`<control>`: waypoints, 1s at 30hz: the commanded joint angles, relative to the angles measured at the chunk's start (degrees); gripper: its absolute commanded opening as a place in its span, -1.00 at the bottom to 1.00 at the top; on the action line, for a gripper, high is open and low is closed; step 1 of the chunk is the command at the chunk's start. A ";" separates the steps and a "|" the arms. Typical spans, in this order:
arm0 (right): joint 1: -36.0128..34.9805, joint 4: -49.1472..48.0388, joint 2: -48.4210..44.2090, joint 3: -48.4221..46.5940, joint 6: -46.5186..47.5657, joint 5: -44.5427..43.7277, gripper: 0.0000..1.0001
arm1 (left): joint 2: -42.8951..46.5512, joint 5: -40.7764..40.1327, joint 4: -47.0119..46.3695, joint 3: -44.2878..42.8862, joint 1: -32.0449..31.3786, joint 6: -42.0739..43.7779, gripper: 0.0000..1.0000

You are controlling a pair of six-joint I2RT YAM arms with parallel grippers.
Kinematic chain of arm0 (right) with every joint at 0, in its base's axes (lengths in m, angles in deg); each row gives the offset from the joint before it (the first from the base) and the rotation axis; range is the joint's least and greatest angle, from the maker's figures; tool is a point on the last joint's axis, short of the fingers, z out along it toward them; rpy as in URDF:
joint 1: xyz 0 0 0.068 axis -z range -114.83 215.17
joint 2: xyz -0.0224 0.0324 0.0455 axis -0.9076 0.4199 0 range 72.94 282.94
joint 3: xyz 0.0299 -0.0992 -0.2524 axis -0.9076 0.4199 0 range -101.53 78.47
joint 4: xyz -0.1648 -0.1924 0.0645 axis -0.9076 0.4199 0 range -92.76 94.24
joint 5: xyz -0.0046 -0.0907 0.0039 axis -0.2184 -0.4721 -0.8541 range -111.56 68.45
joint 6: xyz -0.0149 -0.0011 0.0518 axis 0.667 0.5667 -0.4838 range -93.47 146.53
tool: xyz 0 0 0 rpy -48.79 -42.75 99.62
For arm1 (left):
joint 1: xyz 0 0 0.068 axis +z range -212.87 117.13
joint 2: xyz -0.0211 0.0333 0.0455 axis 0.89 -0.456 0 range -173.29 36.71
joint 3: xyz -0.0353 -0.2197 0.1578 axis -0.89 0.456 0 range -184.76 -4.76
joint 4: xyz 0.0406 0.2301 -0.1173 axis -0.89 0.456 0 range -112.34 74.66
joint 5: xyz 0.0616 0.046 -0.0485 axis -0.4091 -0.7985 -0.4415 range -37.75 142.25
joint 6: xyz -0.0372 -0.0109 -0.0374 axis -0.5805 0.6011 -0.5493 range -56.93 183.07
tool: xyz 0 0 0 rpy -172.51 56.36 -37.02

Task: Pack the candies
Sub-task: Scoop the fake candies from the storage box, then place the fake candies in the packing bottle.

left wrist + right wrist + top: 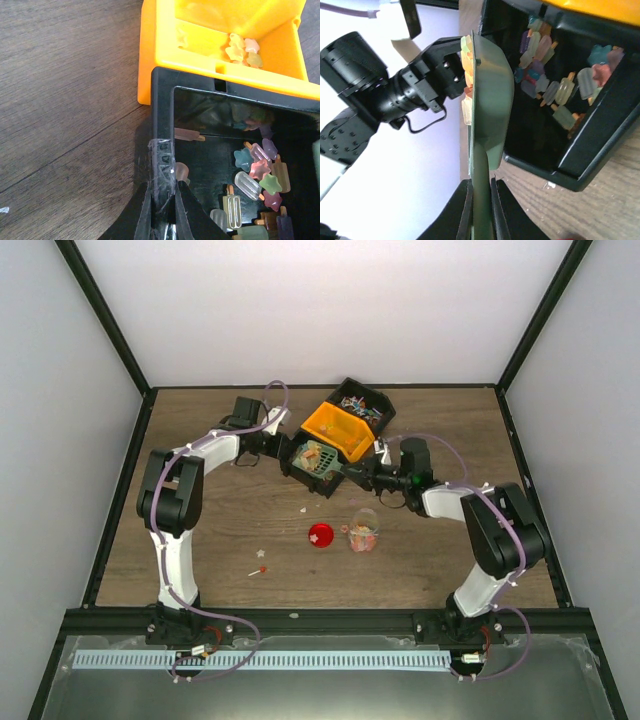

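Observation:
The candies [255, 170], small pastel ice-lolly and star shapes, lie in a black bin [300, 468] at mid-table. My left gripper [163, 187] is shut on the taped left wall of the black bin [161, 100]. A green scoop [492, 90] hovers tilted over this bin, carrying a few orange-yellow candies [466, 60], and my right gripper [481, 187] is shut on its handle. More candies [555, 90] rest on the bin floor beneath it. A small clear jar [362, 532] holding some candies stands in front of the bin. From above, the scoop [325, 462] sits between the two grippers.
An orange bin [165, 45] with pale star sweets [242, 50] butts against the black bin's far side. Behind it stands a second black bin [362, 405] of sweets. A round red lid [321, 535] lies left of the jar. Loose sweets [258, 570] lie near the front left.

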 commanded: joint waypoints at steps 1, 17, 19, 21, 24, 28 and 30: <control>1.57 -3.44 -2.87 1.19 -1.19 4.58 -0.99 | -1.10 -2.32 -0.70 -1.14 0.24 -1.73 -0.92; 9.18 -15.20 -7.03 9.74 -6.53 11.36 -0.99 | -1.46 -2.19 -0.70 -1.06 0.24 -1.50 -0.92; 8.12 -15.84 -6.26 8.70 -6.69 12.05 -0.99 | -1.55 -2.47 -0.86 -1.09 0.24 -1.57 -0.92; 8.53 -16.79 -6.28 8.74 -7.24 13.00 -0.99 | -1.72 -2.61 -0.96 -1.10 0.24 -1.66 -0.92; 11.97 -14.96 -7.68 10.16 -6.23 13.41 -0.99 | -1.37 -2.40 -0.99 -0.99 0.24 -1.75 -0.92; 12.36 -19.45 -7.07 11.12 -8.32 14.50 -0.99 | -0.78 -2.60 -1.14 -0.43 0.24 -1.49 -0.92; 10.62 -21.29 -6.89 10.54 -8.78 14.93 -0.99 | -0.97 -2.50 -1.15 -0.55 0.24 -1.61 -0.92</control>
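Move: The right hand grips the scoop, already loaded with candies and out over the near black bin, whose middle is some 8 cm to its left, 6 cm ahead and 9 cm below. The clear jar stands about 13 cm back, 4 cm right and 7 cm lower. The red lid lies 12 cm back and 6 cm left on the table, the yellow bin 15 cm ahead and 1 cm left. From the left hand, the jar is roughly 25 cm back and 14 cm right. Rightward in uneven jerks, the right hand draws the loaded scoop some 7 cm off the near black bin's middle towards its right-hand edge. It rises a little, dips, checks briefly past halfway, then climbs to end about 2.5 cm higher, tipping the blade end up by roughly 10 degrees and keeping its pinch on the handle. The left hand stays still, pinching the bin's taped left rim. ##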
